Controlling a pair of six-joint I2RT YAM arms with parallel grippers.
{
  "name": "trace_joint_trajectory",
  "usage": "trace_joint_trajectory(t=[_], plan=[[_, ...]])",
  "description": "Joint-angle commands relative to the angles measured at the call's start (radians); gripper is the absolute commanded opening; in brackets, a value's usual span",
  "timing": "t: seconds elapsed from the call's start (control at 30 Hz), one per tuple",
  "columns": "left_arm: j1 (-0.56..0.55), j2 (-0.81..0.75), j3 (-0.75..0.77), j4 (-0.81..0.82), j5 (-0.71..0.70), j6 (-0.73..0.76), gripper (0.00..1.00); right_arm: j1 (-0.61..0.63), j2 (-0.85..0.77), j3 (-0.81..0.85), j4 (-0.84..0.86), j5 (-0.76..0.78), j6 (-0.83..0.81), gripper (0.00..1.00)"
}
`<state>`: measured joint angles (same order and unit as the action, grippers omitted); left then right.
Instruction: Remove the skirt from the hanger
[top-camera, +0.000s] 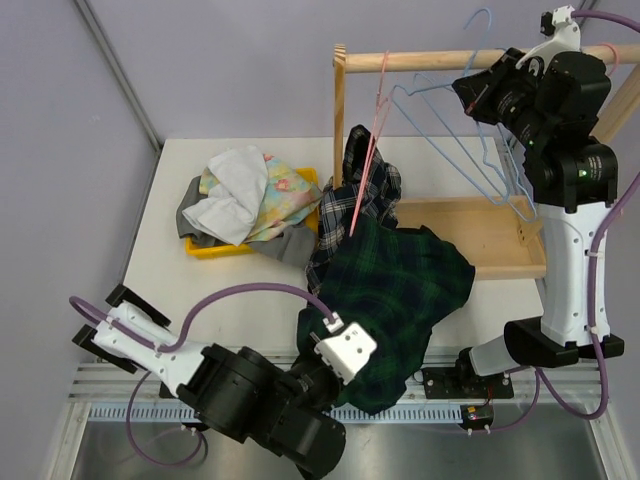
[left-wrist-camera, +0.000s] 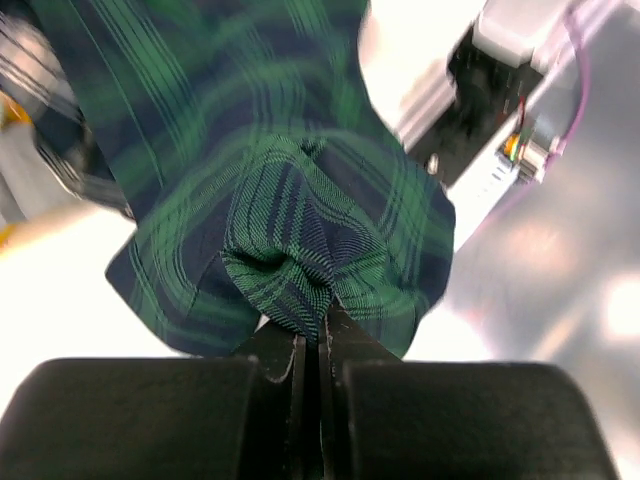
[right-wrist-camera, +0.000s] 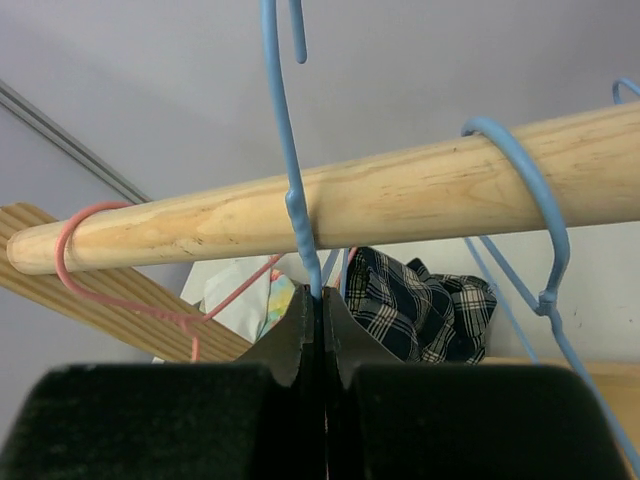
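Observation:
The green-and-navy plaid skirt (top-camera: 395, 285) hangs in the air over the table. My left gripper (top-camera: 345, 365) is shut on a bunched fold at its near edge, and in the left wrist view the skirt (left-wrist-camera: 300, 230) wells up from between the closed fingers of that gripper (left-wrist-camera: 312, 335). My right gripper (top-camera: 470, 88) is up by the rack's rod, shut on the neck of a bare blue wire hanger (top-camera: 450, 135). In the right wrist view the hanger (right-wrist-camera: 290, 160) rises from this gripper (right-wrist-camera: 320, 297) in front of the rod (right-wrist-camera: 400, 195).
A pink hanger (top-camera: 368, 150) on the rod is bare; a navy-and-white checked garment (top-camera: 365, 185) lies heaped on the table behind it. More blue hangers (right-wrist-camera: 525, 170) hook over the rod. A yellow bin (top-camera: 205, 248) heaped with clothes stands at the back left. The rack's base (top-camera: 490, 235) lies to the right.

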<state>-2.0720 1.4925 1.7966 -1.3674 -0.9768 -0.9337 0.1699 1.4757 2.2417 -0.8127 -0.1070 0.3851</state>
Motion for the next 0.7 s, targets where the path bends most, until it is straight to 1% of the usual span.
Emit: trace_joint_trajectory(t=[0.0,0.03,0.1,0.13,0.2,0.23,0.27,0.3,0.33,0.37,0.4,0.43,0.47,0.5,0.53,0.57,0.6,0.63,0.67], plan=[[0.064,-0.044,0.102,-0.174,-0.143,0.119,0.0,-0.001,0.009,-0.031,0.069,-0.011,-0.014,0.0],[0.125,-0.051,0.116,-0.17,-0.157,0.148,0.0,-0.001,-0.003,-0.068,0.069,-0.016,-0.012,0.0],[0.183,-0.076,0.158,-0.144,-0.169,0.246,0.0,-0.003,-0.021,-0.121,0.076,-0.022,-0.009,0.0],[0.246,-0.089,0.174,-0.136,-0.192,0.278,0.0,-0.001,-0.053,-0.189,0.089,-0.02,-0.008,0.0],[0.324,-0.145,0.227,-0.069,-0.204,0.402,0.0,-0.001,-0.089,-0.256,0.101,-0.019,-0.008,0.0],[0.408,-0.17,0.233,-0.021,-0.2,0.461,0.0,-0.001,-0.121,-0.316,0.113,-0.017,-0.009,0.0],[0.455,-0.202,0.228,0.044,-0.191,0.615,0.0,-0.003,-0.133,-0.339,0.113,-0.014,-0.009,0.0],[0.502,-0.231,0.215,0.186,-0.177,0.689,0.0,-0.003,-0.146,-0.359,0.11,-0.011,-0.011,0.02],[0.592,-0.288,0.196,0.268,-0.145,0.77,0.0,-0.001,-0.167,-0.391,0.112,-0.01,-0.014,0.09],[0.633,-0.308,0.181,0.41,-0.139,0.914,0.0,-0.003,-0.178,-0.404,0.107,-0.01,-0.018,0.43],[0.674,-0.322,0.175,0.472,-0.128,0.984,0.0,-0.003,-0.186,-0.415,0.103,-0.011,-0.018,0.61],[0.766,-0.334,0.185,0.52,-0.09,1.037,0.0,-0.003,-0.201,-0.433,0.099,-0.01,-0.018,0.77],[0.812,-0.331,0.202,0.556,-0.074,1.117,0.0,-0.003,-0.209,-0.442,0.093,-0.008,-0.018,0.87],[0.86,-0.322,0.225,0.612,-0.056,1.151,0.0,-0.003,-0.216,-0.453,0.092,-0.007,-0.022,0.96],[0.944,-0.313,0.266,0.642,-0.018,1.183,0.0,-0.003,-0.236,-0.477,0.09,-0.003,-0.022,0.98],[0.984,-0.284,0.289,0.692,-0.001,1.241,0.0,-0.001,-0.245,-0.49,0.09,-0.005,-0.023,0.98],[1.069,-0.267,0.308,0.72,0.016,1.269,0.0,-0.001,-0.265,-0.505,0.093,-0.003,-0.022,0.99],[1.113,-0.249,0.348,0.74,0.057,1.294,0.0,-0.003,-0.275,-0.533,0.095,-0.005,-0.02,0.99],[1.163,-0.194,0.378,0.749,0.091,1.302,0.0,-0.003,-0.284,-0.545,0.098,-0.006,-0.018,0.99]])
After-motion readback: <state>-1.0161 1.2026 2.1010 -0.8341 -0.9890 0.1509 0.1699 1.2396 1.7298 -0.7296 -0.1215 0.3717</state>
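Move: The green plaid skirt is already in the left gripper. The clothes pile on the yellow box lies about 45 cm ahead, 24 cm left and 28 cm below it. The navy plaid skirt hangs some 36 cm ahead of that hand, 3 cm right and 8 cm lower. The right gripper holds the empty blue hanger; the rail runs about 4 cm ahead, straight in line and 2 cm higher, with a pink hanger 12 cm left and another blue hanger 6 cm right, both about 4 cm ahead and 2 cm above. Swing the left gripper out forward, then increasingly left and up, carrying the green skirt across towards the pile's side at speed, some 25 cm along each, fingers still shut, turning them about 45 degrees counter-clockwise and tipping them up. Meanwhile lower the right gripper about 10 cm just in front of the rail, opening wide partway down to let go of the blue hanger. ##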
